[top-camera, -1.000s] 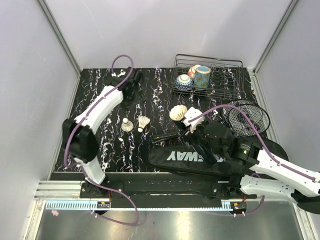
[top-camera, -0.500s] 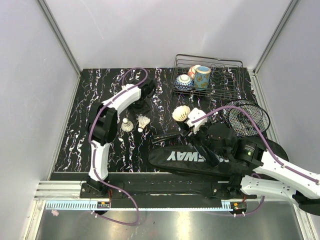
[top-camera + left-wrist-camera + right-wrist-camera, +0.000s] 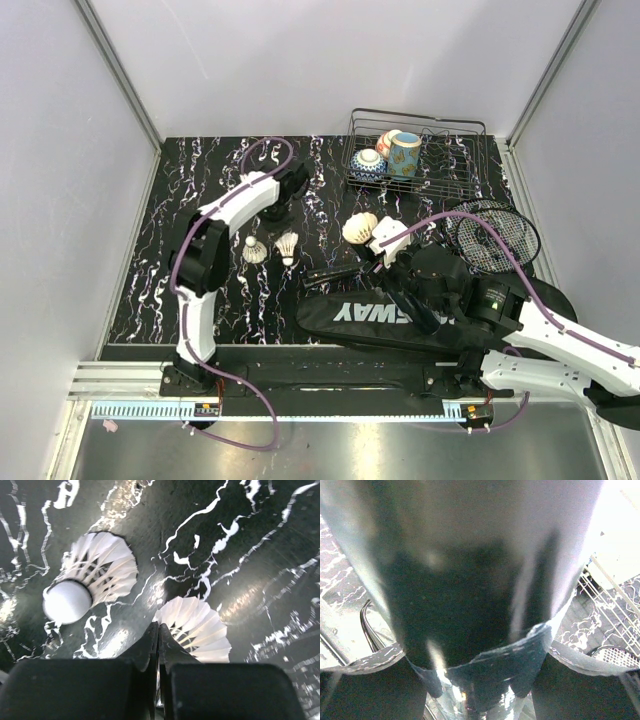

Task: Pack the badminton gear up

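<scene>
Two white shuttlecocks lie side by side on the marbled table (image 3: pixel 170 290): the left one (image 3: pixel 255 250) (image 3: pixel 92 580) and the right one (image 3: pixel 288 243) (image 3: pixel 197 630). My left gripper (image 3: pixel 284 208) (image 3: pixel 158 628) hangs over them, shut and empty, its tips just before the right one. My right gripper (image 3: pixel 415 278) (image 3: pixel 480 680) is shut on the dark tube (image 3: pixel 408 292) (image 3: pixel 470 580), which fills the right wrist view. A third shuttlecock (image 3: pixel 357 227) lies by the tube's white far end. The black racket (image 3: pixel 492 236) lies at the right, beside the black CROSSWAY bag (image 3: pixel 360 315).
A wire basket (image 3: pixel 455 175) holding painted ceramic cups (image 3: pixel 404 153) stands at the back right. The table has grey walls on three sides. The bag lies along the near edge, just ahead of the arm bases.
My left gripper has swung right and toward the two shuttlecocks, its arm folding at the elbow. The tube's far end and the third shuttlecock have shifted slightly.
</scene>
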Tool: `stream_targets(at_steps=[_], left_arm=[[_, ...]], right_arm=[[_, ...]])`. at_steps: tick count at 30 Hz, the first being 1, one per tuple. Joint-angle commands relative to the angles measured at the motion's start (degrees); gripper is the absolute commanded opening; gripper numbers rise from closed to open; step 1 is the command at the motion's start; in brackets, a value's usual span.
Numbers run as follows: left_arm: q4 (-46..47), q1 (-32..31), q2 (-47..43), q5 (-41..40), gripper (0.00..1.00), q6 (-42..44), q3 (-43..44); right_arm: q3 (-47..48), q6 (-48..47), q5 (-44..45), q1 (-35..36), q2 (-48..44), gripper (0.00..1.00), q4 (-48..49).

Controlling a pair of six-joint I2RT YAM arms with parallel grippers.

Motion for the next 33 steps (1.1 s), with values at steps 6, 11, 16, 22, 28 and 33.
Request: stream_targets(at_steps=[6, 11, 16, 22, 28, 33], left_arm=[[17.6, 1.07, -33.8, 12.62, 0.0, 16.1, -7.41], [52.22, 3.45, -52.8, 35.96, 0.0, 17.0, -22.81], [75.85, 3.19, -55.9, 52.75, 0.0, 6.55, -29.77], [79.96, -2.86, -54.49, 57.61, 0.0, 7.85, -29.16], [78.11, -5.25, -54.22, 58.66, 0.0, 10.93, -28.1], [73.82, -5.16, -55.89, 55.33, 0.0, 14.08, -25.83]], right_arm=[[1.44, -0.83, -0.09, -0.05, 0.51, 0.43, 4.57], [2.32, -1.27, -0.09, -0.14, 1.83, 0.43, 5.54], [3.81, -1.44, -0.62, -0.14, 3.23, 0.43, 6.68], [5.04, -2.15, -0.36, -0.14, 5.34, 0.43, 7.91], [5.75, -2.23, 1.49, -0.14, 6.14, 0.43, 8.18], [4.44, -1.71, 1.4, -0.14, 5.35, 0.42, 8.35]])
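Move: The left hand already pinches a shuttlecock by its skirt at the table; the mouth of the held tube is about 17 cm back, 16 cm right and some 30 cm up. The other shuttlecock lies 8 cm left and 3 cm back, the racket handles 12 cm right and 10 cm back, both just below the fingertips. From the right hand, holding the tube, its mouth is about 4 cm ahead, 3 cm left and 10 cm above. Left hand lifts its shuttlecock some 37 cm, back and right, turning about 115 degrees towards the tube mouth. ##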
